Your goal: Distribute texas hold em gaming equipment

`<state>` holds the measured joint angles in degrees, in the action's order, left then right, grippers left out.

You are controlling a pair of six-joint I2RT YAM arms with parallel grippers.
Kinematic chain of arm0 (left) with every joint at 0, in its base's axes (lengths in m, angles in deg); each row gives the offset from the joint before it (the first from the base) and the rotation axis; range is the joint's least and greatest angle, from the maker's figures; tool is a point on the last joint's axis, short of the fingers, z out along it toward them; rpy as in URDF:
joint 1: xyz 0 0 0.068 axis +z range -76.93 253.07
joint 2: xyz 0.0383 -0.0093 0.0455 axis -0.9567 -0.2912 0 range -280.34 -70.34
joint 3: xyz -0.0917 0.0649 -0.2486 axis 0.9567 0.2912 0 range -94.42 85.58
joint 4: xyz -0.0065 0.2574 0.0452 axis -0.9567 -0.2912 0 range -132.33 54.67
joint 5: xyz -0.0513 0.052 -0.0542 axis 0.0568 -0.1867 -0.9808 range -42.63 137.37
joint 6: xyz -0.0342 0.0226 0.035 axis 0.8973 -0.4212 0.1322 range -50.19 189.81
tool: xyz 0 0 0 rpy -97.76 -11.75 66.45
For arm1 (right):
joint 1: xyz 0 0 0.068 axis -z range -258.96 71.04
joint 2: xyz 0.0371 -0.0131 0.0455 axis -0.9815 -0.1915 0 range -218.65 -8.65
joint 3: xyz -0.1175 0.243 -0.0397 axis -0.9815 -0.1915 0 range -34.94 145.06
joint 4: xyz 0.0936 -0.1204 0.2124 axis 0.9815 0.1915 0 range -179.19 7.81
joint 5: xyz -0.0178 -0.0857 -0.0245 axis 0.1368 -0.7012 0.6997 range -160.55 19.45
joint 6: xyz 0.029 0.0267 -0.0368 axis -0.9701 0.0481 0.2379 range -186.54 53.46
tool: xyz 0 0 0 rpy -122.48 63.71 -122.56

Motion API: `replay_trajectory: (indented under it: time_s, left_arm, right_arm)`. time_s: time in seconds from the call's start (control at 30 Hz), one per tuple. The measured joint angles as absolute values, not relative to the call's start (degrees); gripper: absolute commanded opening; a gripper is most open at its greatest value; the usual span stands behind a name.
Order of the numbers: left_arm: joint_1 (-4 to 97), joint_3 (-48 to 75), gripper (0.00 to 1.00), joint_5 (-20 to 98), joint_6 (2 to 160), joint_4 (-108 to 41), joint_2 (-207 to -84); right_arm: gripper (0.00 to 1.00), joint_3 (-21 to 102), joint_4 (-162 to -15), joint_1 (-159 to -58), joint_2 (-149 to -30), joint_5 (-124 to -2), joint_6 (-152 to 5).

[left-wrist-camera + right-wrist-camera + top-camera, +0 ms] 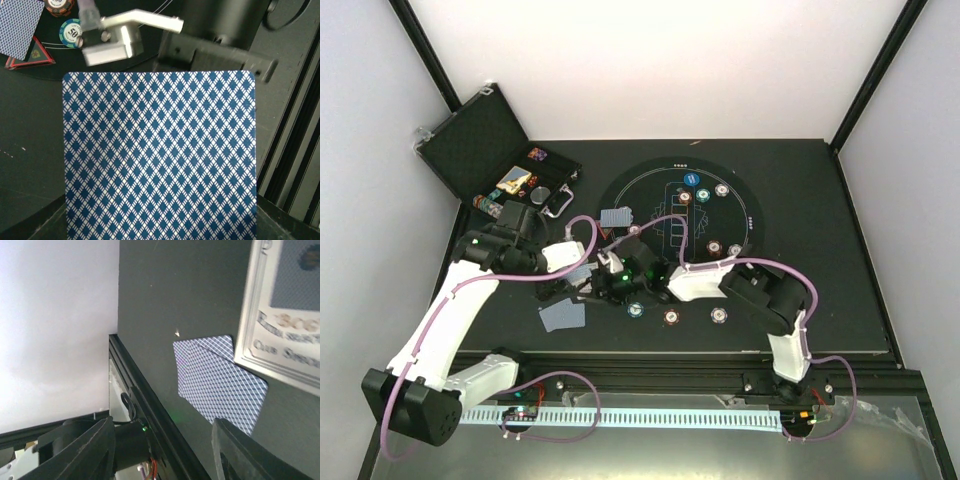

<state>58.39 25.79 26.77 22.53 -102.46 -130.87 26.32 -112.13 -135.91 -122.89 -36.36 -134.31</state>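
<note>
A blue diamond-backed pack of playing cards [160,155] fills the left wrist view and hides the fingers holding it. My left gripper [565,284] is shut on it above the table's near left. From the right wrist, the same pack's other side shows as a white-framed lettered face [280,320]. My right gripper [167,455] stands open and empty just beside the pack, its tips near the left gripper [603,282]. Two loose cards [215,380] lie on the table below. A teal chip [71,31] and the red triangle marker [35,54] lie on the mat.
The open black case [490,150] stands at the back left. The round mat [745,215] carries several chips. Three chips [671,317] lie in a row near the front edge, another card pair [617,216] at the mat's left rim.
</note>
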Motion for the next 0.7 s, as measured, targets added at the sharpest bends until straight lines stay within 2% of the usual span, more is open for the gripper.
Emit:
replay_trajectory:
  time_s: [0.17, 0.37, 0.7]
  left_arm:
    - [58.39, 25.79, 0.02, 26.29, 22.53, -102.64, -130.83]
    - [58.39, 25.84, 0.01, 26.11, 22.48, -102.62, -130.83]
    - [58.37, 26.91, 0.02, 25.77, 21.94, -102.57, -130.65]
  right_arm:
    - [0.65, 19.45, -111.01, -134.14, -116.18, -37.47, -133.21]
    - [0.80, 13.44, -108.63, -130.58, -104.92, -38.87, -131.27]
    - [0.85, 13.44, -109.88, -130.42, -98.50, -38.06, -131.70]
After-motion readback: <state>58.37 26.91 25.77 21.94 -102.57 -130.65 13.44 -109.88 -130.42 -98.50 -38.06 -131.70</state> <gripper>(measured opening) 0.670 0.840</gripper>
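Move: The deck for the next card, held in the left fingers, sits roughly 11 cm above the right hand and 2 cm ahead, level sideways; its middle is about 2 cm below the left hand, 1 cm ahead and 1 cm right. From the right hand, the dealt cards lie some 5 cm left, 6 cm back and 7 cm below; the card box is 1 cm right and level ahead, the nearer green-blue chip 8 cm right, 3 cm back, both also 7 cm below. Right hand backs off about 7 cm right, then rises some 10 cm beside the still-held deck, fingers opening wider. ##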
